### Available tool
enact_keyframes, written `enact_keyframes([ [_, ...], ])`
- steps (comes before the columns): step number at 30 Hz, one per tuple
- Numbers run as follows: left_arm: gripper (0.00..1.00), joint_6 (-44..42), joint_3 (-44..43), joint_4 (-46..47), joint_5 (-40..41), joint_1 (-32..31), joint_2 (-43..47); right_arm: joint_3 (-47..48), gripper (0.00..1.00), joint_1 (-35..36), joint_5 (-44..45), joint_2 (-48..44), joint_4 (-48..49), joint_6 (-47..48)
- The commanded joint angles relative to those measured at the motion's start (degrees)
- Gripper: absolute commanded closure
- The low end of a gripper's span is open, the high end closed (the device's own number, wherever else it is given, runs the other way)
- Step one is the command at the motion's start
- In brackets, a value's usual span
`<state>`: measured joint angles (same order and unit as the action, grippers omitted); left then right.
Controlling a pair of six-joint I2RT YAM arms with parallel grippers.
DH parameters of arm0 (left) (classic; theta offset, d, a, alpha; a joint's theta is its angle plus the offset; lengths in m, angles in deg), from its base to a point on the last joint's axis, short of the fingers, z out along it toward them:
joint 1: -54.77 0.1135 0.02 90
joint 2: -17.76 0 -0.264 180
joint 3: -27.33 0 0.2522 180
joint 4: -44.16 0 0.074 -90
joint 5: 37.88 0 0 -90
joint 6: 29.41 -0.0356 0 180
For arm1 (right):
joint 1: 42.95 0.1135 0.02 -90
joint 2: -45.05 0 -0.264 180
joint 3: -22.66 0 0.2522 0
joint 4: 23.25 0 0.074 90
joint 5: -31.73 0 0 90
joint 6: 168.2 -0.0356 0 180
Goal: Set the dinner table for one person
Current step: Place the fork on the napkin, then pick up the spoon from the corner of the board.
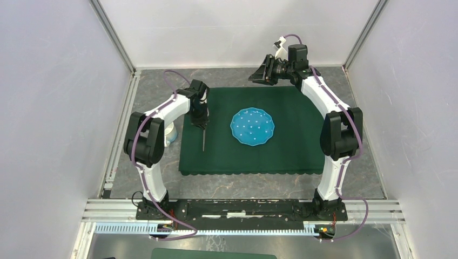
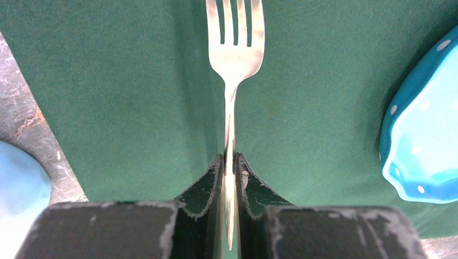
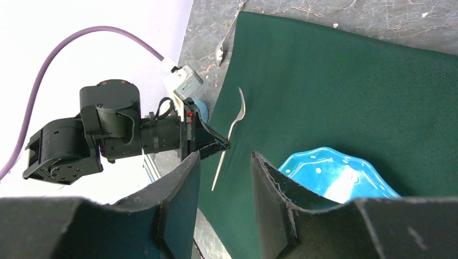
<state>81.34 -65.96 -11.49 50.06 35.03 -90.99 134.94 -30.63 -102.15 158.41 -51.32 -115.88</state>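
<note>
My left gripper (image 2: 233, 159) is shut on the handle of a silver fork (image 2: 235, 54), whose tines point away from the wrist. The fork (image 1: 203, 141) is low over the left part of the dark green cloth (image 1: 291, 151); whether it touches the cloth I cannot tell. To its right on the cloth lies a blue dotted plate (image 1: 252, 127). The cloth is spread on the dark-grey dinner table (image 1: 243, 186). At the back, my right gripper (image 1: 259, 75) hangs high, open and holding nothing (image 3: 225, 159). From there it looks down on the fork (image 3: 233, 127) and plate (image 3: 335, 172).
A pale blue cup (image 1: 170, 135) stands on the table just left of the cloth, beside my left arm. A silver spoon (image 3: 222, 48) lies on the grey stone by the cloth's edge. White walls with metal rails enclose the table on three sides.
</note>
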Motion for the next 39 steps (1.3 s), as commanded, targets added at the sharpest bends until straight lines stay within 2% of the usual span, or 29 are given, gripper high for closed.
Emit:
enact_keyframes([
  [1,0.98,0.5,-2.8,3.0,-0.2,-0.3,-1.6,0.6,0.55,-0.1,0.2,-2.4,0.9,0.7],
  [3,0.98,0.4,-3.5,3.1,-0.4,-0.3,-2.9,0.6,0.55,0.0,0.2,-2.2,0.8,0.7],
  [5,0.93,0.6,-4.0,3.1,-0.6,-0.6,-3.6,0.6,0.55,-0.1,0.3,-2.2,0.8,0.7],
  [6,0.82,0.8,-4.0,3.1,-0.4,-0.7,-4.0,0.6,0.55,0.0,0.4,-2.1,0.8,0.7],
  [9,0.36,1.9,-4.3,3.2,0.2,-0.9,-4.4,0.8,0.55,-0.2,0.4,-1.9,0.9,0.6],
  [10,0.26,1.9,-4.6,3.2,0.3,-0.8,-4.5,0.9,0.55,-0.3,0.4,-1.8,0.9,0.6],
  [15,0.14,1.8,-9.0,0.9,0.9,-0.8,-5.1,1.2,0.55,-0.2,0.4,-1.3,0.9,0.5],
  [18,0.01,0.5,-15.8,-3.0,1.9,-0.7,-6.3,1.3,0.55,-0.3,0.3,-1.2,1.2,0.3],
  [20,0.00,-0.5,-23.1,-5.5,3.1,-0.4,-7.9,1.1,0.55,-0.2,0.3,-1.2,1.3,0.3],
  [22,0.00,-0.7,-28.7,-6.4,0.7,0.8,-11.1,1.1,0.55,-0.2,0.2,-0.9,1.3,0.2],
  [25,0.00,0.6,-35.1,-6.6,-4.5,2.3,-16.6,1.3,0.55,-0.3,0.2,-1.0,1.8,0.0],
  [28,0.00,1.5,-39.6,-6.5,-5.8,2.7,-20.1,0.6,0.55,-0.3,0.3,-1.9,2.0,0.3],
  [35,0.00,3.9,-40.5,-3.7,-6.7,7.7,-21.5,-2.5,0.55,-0.6,0.9,-3.9,1.3,1.7],
  [39,0.00,3.3,-40.5,-3.2,-4.2,10.9,-20.8,-1.5,0.55,-0.6,1.1,-3.6,1.4,1.6],
])
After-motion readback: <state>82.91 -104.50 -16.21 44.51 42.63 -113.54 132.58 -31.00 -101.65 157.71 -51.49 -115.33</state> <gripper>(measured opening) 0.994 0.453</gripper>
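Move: The fork, already pinched mid-handle in the left hand with its tines pointing forward, is bound for the green napkin about 3 cm below, some 1 cm ahead and 1 cm to the right. The blue plate's middle is level with this hand, about 19 cm to its right; the mug stands 14 cm to its left and 1 cm back, the spoon 10 cm ahead and 11 cm left. From the idle right hand, the fork's spot lies roughly 20 cm left, 14 cm back and 21 cm below. The fork is lowered about 2 cm onto the napkin by the left hand, easing slightly forward and right, and the fingers spread wide to let it go. The empty hand then lifts off and sweeps forward some 14 cm past the tines towards the napkin's far edge, rising with its fingertips swinging forward about 15 degrees, then sinks partway again, still open. ##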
